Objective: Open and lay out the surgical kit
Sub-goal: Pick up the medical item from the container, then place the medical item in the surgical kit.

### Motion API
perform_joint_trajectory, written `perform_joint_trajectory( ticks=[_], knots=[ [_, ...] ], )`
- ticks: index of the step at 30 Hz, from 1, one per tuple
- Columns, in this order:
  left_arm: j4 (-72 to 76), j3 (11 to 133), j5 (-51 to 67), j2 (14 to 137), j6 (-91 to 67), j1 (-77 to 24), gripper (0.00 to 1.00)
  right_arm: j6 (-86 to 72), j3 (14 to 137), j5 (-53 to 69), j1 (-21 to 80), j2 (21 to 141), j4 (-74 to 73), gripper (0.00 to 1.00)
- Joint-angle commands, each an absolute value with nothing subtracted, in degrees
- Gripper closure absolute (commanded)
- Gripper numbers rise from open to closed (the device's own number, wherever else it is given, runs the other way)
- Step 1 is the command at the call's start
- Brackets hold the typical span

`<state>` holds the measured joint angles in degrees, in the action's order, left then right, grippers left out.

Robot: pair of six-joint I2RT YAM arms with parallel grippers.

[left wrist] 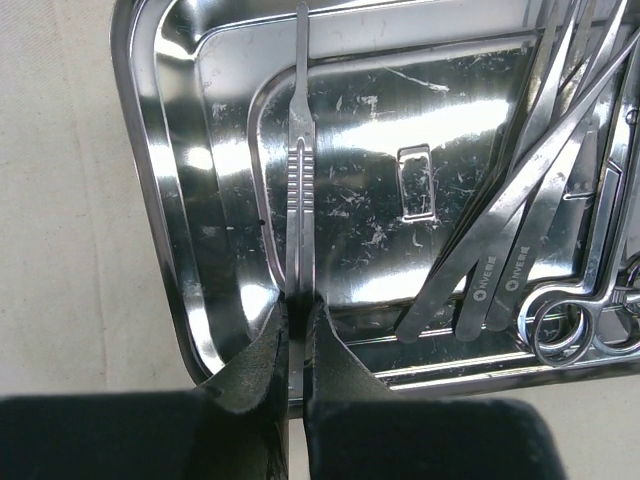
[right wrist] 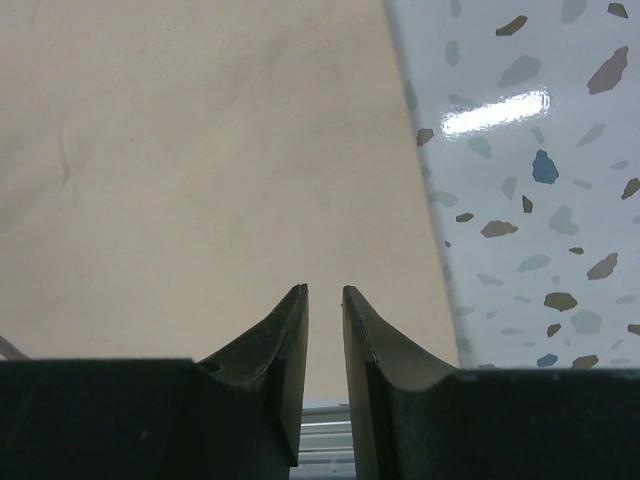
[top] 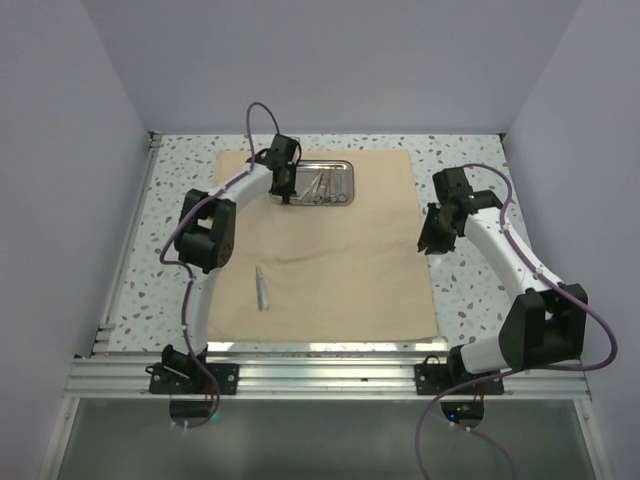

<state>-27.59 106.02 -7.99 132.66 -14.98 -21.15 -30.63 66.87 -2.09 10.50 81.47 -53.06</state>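
Note:
The beige cloth wrap point(top: 330, 250) lies spread flat on the table. The steel tray point(top: 305, 167) sits on its far edge. My left gripper point(top: 286, 190) is at the tray's left end, shut on a slim scalpel handle point(left wrist: 296, 170) that is held up crosswise above the tray; the fingertips point(left wrist: 297, 305) pinch the handle near its near end. Tweezers point(left wrist: 500, 260) and ring-handled scissors point(left wrist: 565, 325) lie at the tray's right side. Two other scalpel handles point(top: 260, 288) lie on the cloth, front left. My right gripper point(top: 430, 243) hovers over the cloth's right edge point(right wrist: 200, 150), jaws point(right wrist: 324, 290) slightly apart and empty.
The speckled white tabletop point(right wrist: 540, 200) shows to the right of the cloth. Grey walls close in the table on the left, back and right. An aluminium rail point(top: 320, 375) runs along the near edge by the arm bases.

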Motion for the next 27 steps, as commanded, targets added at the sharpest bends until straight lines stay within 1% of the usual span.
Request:
perform_joint_trajectory(
  ticks=[1, 5, 8, 10, 13, 14, 16, 17, 19, 20, 22, 23, 25, 27],
  knots=[
    [-34.4, 110.1, -6.1, 134.5, -15.9, -20.5, 1.00, -30.6, 66.8, -0.8, 10.5, 79.5, -51.3, 0.76],
    [-36.5, 114.1, -6.6, 132.9, -17.7, -20.6, 1.00, -30.8, 65.3, -0.2, 10.5, 78.2, -50.7, 0.76],
    [-36.8, 113.2, -7.6, 129.4, -18.9, -20.7, 1.00, -30.7, 65.1, -0.2, 10.5, 76.8, -50.5, 0.76],
    [-36.9, 110.5, -8.5, 125.6, -19.6, -20.8, 1.00, -30.7, 65.0, -0.2, 10.5, 76.1, -50.5, 0.76],
    [-36.7, 104.3, -10.0, 119.1, -20.4, -21.7, 1.00, -30.7, 64.5, 1.3, 10.5, 75.1, -50.1, 0.76],
    [-36.4, 99.9, -10.5, 117.2, -20.7, -22.6, 1.00, -30.8, 64.2, 1.6, 10.5, 74.5, -49.7, 0.76],
    [-35.9, 94.9, -11.8, 111.1, -21.8, -23.5, 1.00, -31.1, 63.5, 2.5, 10.5, 73.9, -49.2, 0.76],
    [-35.2, 89.6, -12.0, 109.0, -22.3, -24.9, 1.00, -31.6, 62.9, 2.8, 10.5, 73.7, -48.6, 0.76],
    [-34.6, 84.2, -12.4, 103.2, -23.9, -27.4, 1.00, -32.2, 61.7, 3.9, 10.6, 72.8, -47.9, 0.76],
    [-34.6, 79.3, -12.8, 100.0, -25.6, -28.4, 1.00, -32.5, 61.3, 4.1, 10.8, 72.4, -47.2, 0.76],
    [-34.1, 74.3, -13.6, 97.0, -27.5, -30.3, 1.00, -32.8, 60.0, 4.7, 11.0, 71.6, -46.5, 0.76],
    [-33.5, 69.6, -13.7, 94.2, -29.9, -32.1, 1.00, -33.0, 59.6, 4.7, 11.1, 71.5, -46.2, 0.76],
    [-32.6, 65.1, -13.3, 91.7, -32.2, -34.0, 1.00, -32.9, 58.6, 5.1, 11.3, 70.8, -46.1, 0.76],
    [-31.1, 59.0, -13.0, 88.9, -35.1, -34.8, 1.00, -32.6, 58.0, 5.3, 11.4, 70.0, -46.1, 0.76]
  ],
)
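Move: The left gripper already holds a scalpel handle just inside the tray's near rim. The two laid handles it is headed for lie on the cloth about 25 cm back, 5 cm left and 2 cm lower. The tray's middle is some 6 cm ahead and 7 cm right, the tweezers about 5 cm ahead and 9 right, the scissors 5 ahead and 14 right. From the right hand, the laid handles lie roughly 38 cm left, 2 cm back and 12 cm below. Keep the left fingers shut on the scalpel handle and ease it up out of the tray, then sweep it back about 21 cm over the near rim and the cloth towards the two laid handles. Rise to some 8 cm on the way and start sinking at the end, wrist nearly unturned. Let the open right hand drift about 2 cm back and slightly left. ##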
